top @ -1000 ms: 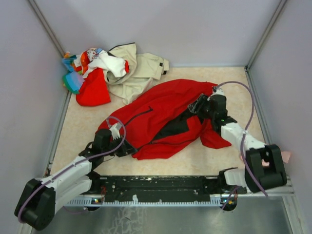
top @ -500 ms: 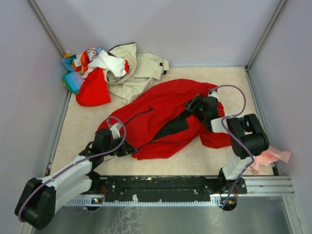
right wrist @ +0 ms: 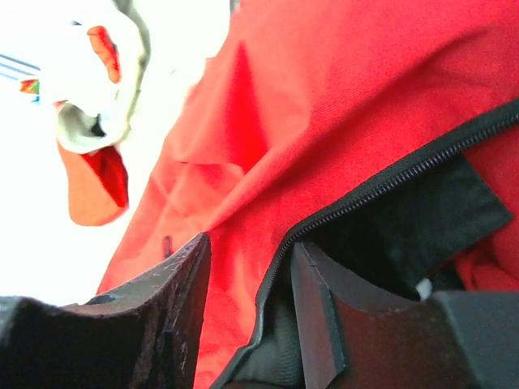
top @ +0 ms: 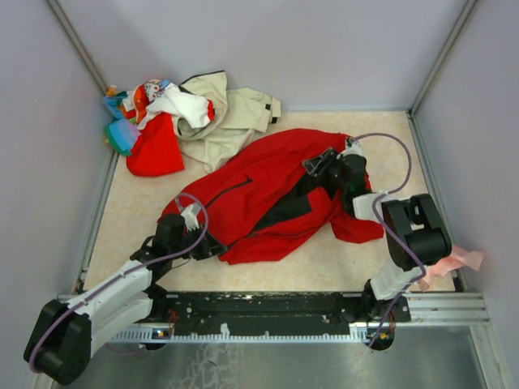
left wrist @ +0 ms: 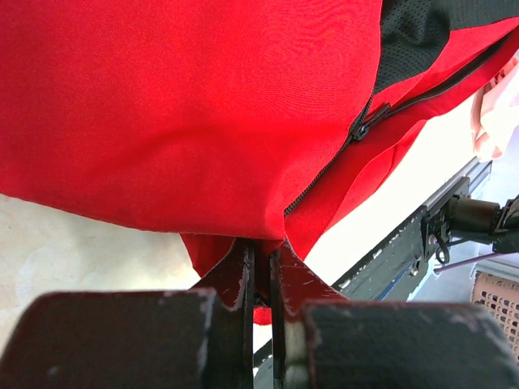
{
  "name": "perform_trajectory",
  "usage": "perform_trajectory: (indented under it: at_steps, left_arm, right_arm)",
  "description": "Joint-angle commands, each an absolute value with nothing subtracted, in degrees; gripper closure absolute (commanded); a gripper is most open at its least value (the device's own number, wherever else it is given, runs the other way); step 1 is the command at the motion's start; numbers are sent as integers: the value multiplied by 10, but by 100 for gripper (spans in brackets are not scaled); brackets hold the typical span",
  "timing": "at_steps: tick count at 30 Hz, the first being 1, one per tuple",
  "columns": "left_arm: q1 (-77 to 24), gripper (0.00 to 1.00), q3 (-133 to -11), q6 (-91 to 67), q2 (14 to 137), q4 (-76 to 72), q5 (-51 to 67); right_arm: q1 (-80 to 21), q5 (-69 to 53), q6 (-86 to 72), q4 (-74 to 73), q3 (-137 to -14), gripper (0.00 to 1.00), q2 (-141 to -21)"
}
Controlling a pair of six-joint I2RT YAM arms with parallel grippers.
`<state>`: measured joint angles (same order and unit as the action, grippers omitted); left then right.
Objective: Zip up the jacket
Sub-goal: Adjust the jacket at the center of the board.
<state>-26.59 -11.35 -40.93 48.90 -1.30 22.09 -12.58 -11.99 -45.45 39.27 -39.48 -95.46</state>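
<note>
The red jacket [top: 268, 178] lies crumpled mid-table, its front open and the black lining showing. My left gripper [top: 212, 247] is shut on the jacket's bottom hem at the foot of the black zipper [left wrist: 324, 166]. In the left wrist view its jaws [left wrist: 259, 251] pinch red cloth, and the slider [left wrist: 362, 126] sits a little way up the teeth. My right gripper [top: 318, 164] is over the jacket's upper front edge. In the right wrist view its jaws [right wrist: 251, 251] stand open, with the red flap [right wrist: 324, 97] and its zipper teeth [right wrist: 389, 182] between them, not clamped.
A heap of mixed clothes [top: 154, 121] and a beige jacket [top: 231, 113] fill the back left corner. Grey walls close in three sides. The arms' mounting rail [top: 268, 312] runs along the near edge. A pink scrap [top: 458, 259] lies at the right.
My right gripper has slid back and to the left along the jacket's front edge, and its arm has folded up. Its jaws widened, then narrowed. The left arm has stayed put.
</note>
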Motion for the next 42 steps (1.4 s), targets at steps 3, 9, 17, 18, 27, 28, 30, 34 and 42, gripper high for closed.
perform_trajectory:
  at_steps: [3, 9, 17, 18, 27, 28, 30, 34, 42]
  left_arm:
    - [-265, 94, -107, -410, 481, -16, 209]
    - [-265, 94, -109, -407, 467, -8, 208]
    - [-264, 94, -108, -410, 450, -1, 205]
    - [-265, 94, -110, -408, 450, 1, 204]
    - [-264, 94, -114, -405, 436, 19, 180]
    - [-264, 94, -113, -404, 435, 20, 178]
    - [-264, 94, -114, -404, 433, 22, 178]
    - [-264, 94, -122, -403, 425, 25, 188]
    - [-264, 93, -111, -396, 390, -12, 216]
  right_arm:
    - [-127, -154, -458, 392, -430, 63, -867]
    - [-126, -135, -436, 343, -443, 85, -832]
    - [-126, -131, -425, 330, -434, 100, -847]
    - [-126, -136, -426, 332, -433, 100, -848]
    - [-126, -89, -340, 113, -553, 100, -758]
    - [-126, -81, -329, 77, -570, 100, -750]
    - [-126, -69, -314, 21, -594, 100, -731]
    - [-125, -24, -293, -54, -586, 100, -672]
    - [-126, 55, -271, -68, -433, 100, -604]
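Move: The black zipper edge near the collar already runs between my half-open right fingers, practically at the hand point. The dark lining lies some 12 cm back and 7 cm left of that hand and about 8 cm lower. The short pocket zip is roughly 7 cm back, 22 cm left and 8 cm below. From my left hand, still gripping the lower front corner, that collar-end edge is about 24 cm ahead, 24 cm right and 5 cm higher. I raise my right hand about 7 cm while shutting its fingers to pinch the zipper edge, and dip it slightly. Then I lift again and draw back and to the right, ending some 12 cm above the start and 7 cm nearer my base, rolled about 20 degrees with its left side down. My left hand keeps its grip on the corner and rises nearly 3 cm, mostly late. ##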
